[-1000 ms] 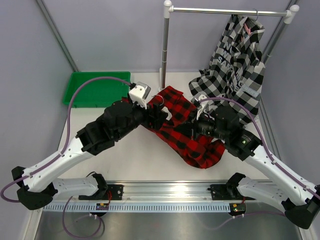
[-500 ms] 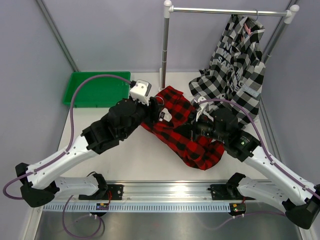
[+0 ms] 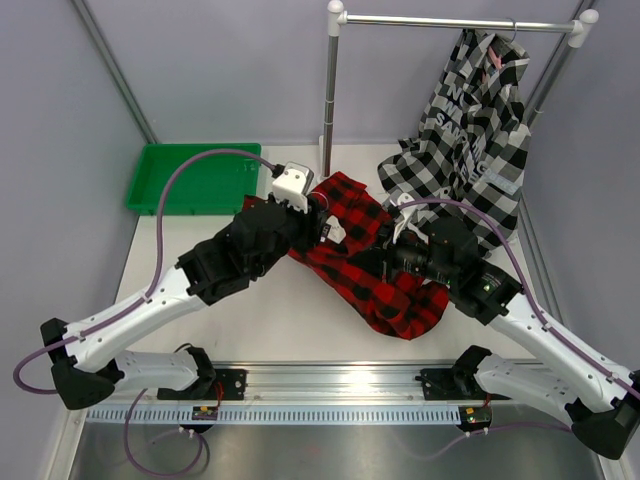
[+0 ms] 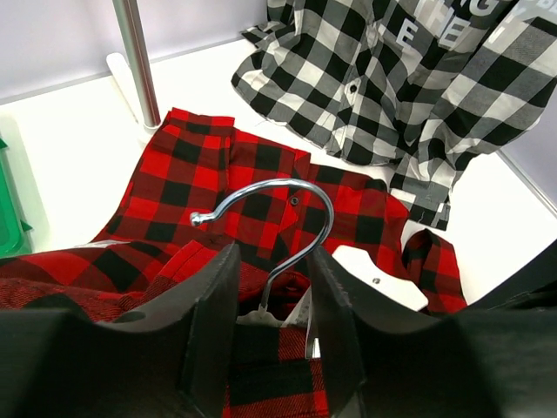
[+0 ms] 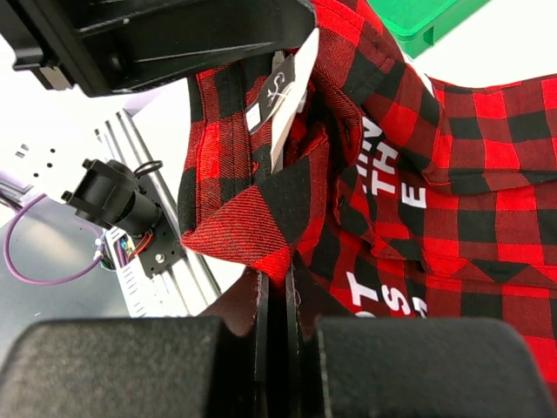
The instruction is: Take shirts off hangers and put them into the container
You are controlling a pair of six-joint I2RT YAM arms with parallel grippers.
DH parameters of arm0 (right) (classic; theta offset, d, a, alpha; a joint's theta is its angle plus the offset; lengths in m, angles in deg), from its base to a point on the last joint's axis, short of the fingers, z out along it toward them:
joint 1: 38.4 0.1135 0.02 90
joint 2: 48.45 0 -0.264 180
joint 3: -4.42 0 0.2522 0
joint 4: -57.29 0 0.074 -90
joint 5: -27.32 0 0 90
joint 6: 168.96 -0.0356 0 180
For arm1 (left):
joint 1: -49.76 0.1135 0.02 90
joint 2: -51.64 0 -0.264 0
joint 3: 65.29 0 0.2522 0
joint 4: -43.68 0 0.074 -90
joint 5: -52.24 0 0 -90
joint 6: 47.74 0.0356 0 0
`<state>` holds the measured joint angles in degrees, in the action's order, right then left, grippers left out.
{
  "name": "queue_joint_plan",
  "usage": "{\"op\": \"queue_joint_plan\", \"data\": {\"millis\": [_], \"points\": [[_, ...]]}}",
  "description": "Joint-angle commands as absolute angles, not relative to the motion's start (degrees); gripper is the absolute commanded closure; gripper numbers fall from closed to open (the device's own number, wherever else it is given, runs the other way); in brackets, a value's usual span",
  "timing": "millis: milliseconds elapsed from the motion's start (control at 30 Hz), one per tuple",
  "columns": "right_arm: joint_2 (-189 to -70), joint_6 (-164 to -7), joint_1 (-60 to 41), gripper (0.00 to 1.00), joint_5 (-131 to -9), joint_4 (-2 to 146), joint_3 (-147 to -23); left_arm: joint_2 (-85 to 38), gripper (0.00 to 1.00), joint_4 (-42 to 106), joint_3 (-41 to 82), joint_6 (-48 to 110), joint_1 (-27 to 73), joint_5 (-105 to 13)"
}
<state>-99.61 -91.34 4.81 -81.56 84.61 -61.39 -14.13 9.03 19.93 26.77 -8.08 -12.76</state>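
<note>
The red-and-black shirt (image 3: pixel 375 270) is held up crumpled above the table between my arms, its wire hanger (image 4: pixel 280 181) still in the collar with the hook sticking up. My left gripper (image 4: pixel 271 261) sits at the collar (image 3: pixel 318 215), jaws closed in on the base of the hanger's hook. My right gripper (image 5: pixel 277 279) is shut on a fold of the red shirt (image 5: pixel 487 174) near its edge. The black-and-white shirt (image 3: pixel 475 130) hangs at the back right, its lower part draped on the table. The green container (image 3: pixel 195 178) stands at the back left, away from both grippers.
The silver rack rail (image 3: pixel 450 20) spans the back right; its upright post (image 3: pixel 330 90) stands just behind the red shirt and close to my left gripper. Grey walls close in both sides. A metal rail (image 3: pixel 330 385) runs along the near edge.
My left gripper has stayed at the collar, and its jaws have narrowed around the hanger's hook base. The right arm and the shirt fold in it have stayed put.
</note>
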Motion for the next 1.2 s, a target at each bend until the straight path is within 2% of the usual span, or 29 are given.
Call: {"op": "queue_joint_plan", "data": {"millis": [0,133,600,700,800,833,933,967,1000,1100,1133,1167], "points": [[-98.11,-91.53,5.9,1.0,-80.97,78.17,-61.9,-14.98,0.61,12.69,19.75,25.82,-8.42,-11.13],[-98.02,-91.61,5.99,1.0,-80.44,78.0,-61.55,-15.59,0.68,12.7,19.66,25.65,-8.42,-10.95],[-96.97,-91.35,6.17,1.0,-78.86,78.08,-61.11,-17.09,0.69,12.78,18.6,24.15,-8.42,-10.43],[-96.7,-91.26,6.25,1.0,-78.42,78.0,-60.85,-17.09,0.75,13.13,18.34,24.42,-8.42,-9.99],[-96.88,-91.35,6.34,1.0,-78.68,78.26,-60.58,-16.74,0.96,14.01,17.73,25.12,-8.42,-9.55],[-97.14,-91.44,6.25,1.0,-78.68,78.35,-60.58,-16.47,1.0,15.05,17.03,25.47,-8.33,-9.2],[-97.14,-92.23,6.34,1.0,-79.29,78.35,-60.14,-14.19,1.0,20.57,13.7,30.11,-8.42,-9.28],[-96.97,-92.49,6.34,0.98,-79.56,78.43,-59.97,-12.88,1.0,22.26,12.73,31.7,-8.33,-9.46],[-96.97,-92.49,6.25,0.88,-79.91,78.78,-59.97,-12.35,1.0,23.58,11.93,33.19,-8.33,-9.46],[-96.53,-92.67,6.34,0.74,-80.09,81.23,-60.32,-10.5,1.0,26.4,10.17,39.34,-8.33,-9.55],[-96.18,-92.58,6.34,0.63,-80.17,82.03,-60.75,-10.06,1.0,27.27,9.82,40.84,-8.42,-9.89],[-96.0,-92.58,6.34,0.59,-80.18,82.65,-60.93,-9.53,1.0,27.8,9.12,43.81,-8.42,-10.16]]}}
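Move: The neck of the red shirt's hanger hook stands some 4 cm below the left hand and about 1 cm ahead, in line sideways; the white tag is roughly 4 cm to the right, 1 cm back and 6 cm down. The red shirt's middle lies about 12 cm right, level fore and aft and 15 cm lower; the black-and-white shirt hangs about 25 cm ahead and 35 cm right. From the right hand, the neck is about 12 cm left and 8 cm ahead. Lower the half-open left gripper about 4 cm onto the neck of the hanger hook, shutting the fingers fully late in the descent so that they pinch the wire, and roll the wrist slightly, left side up, by some 10 degrees. Keep the right gripper nearly in place, clamped on the red shirt, then start opening its fingers once the left has closed. ##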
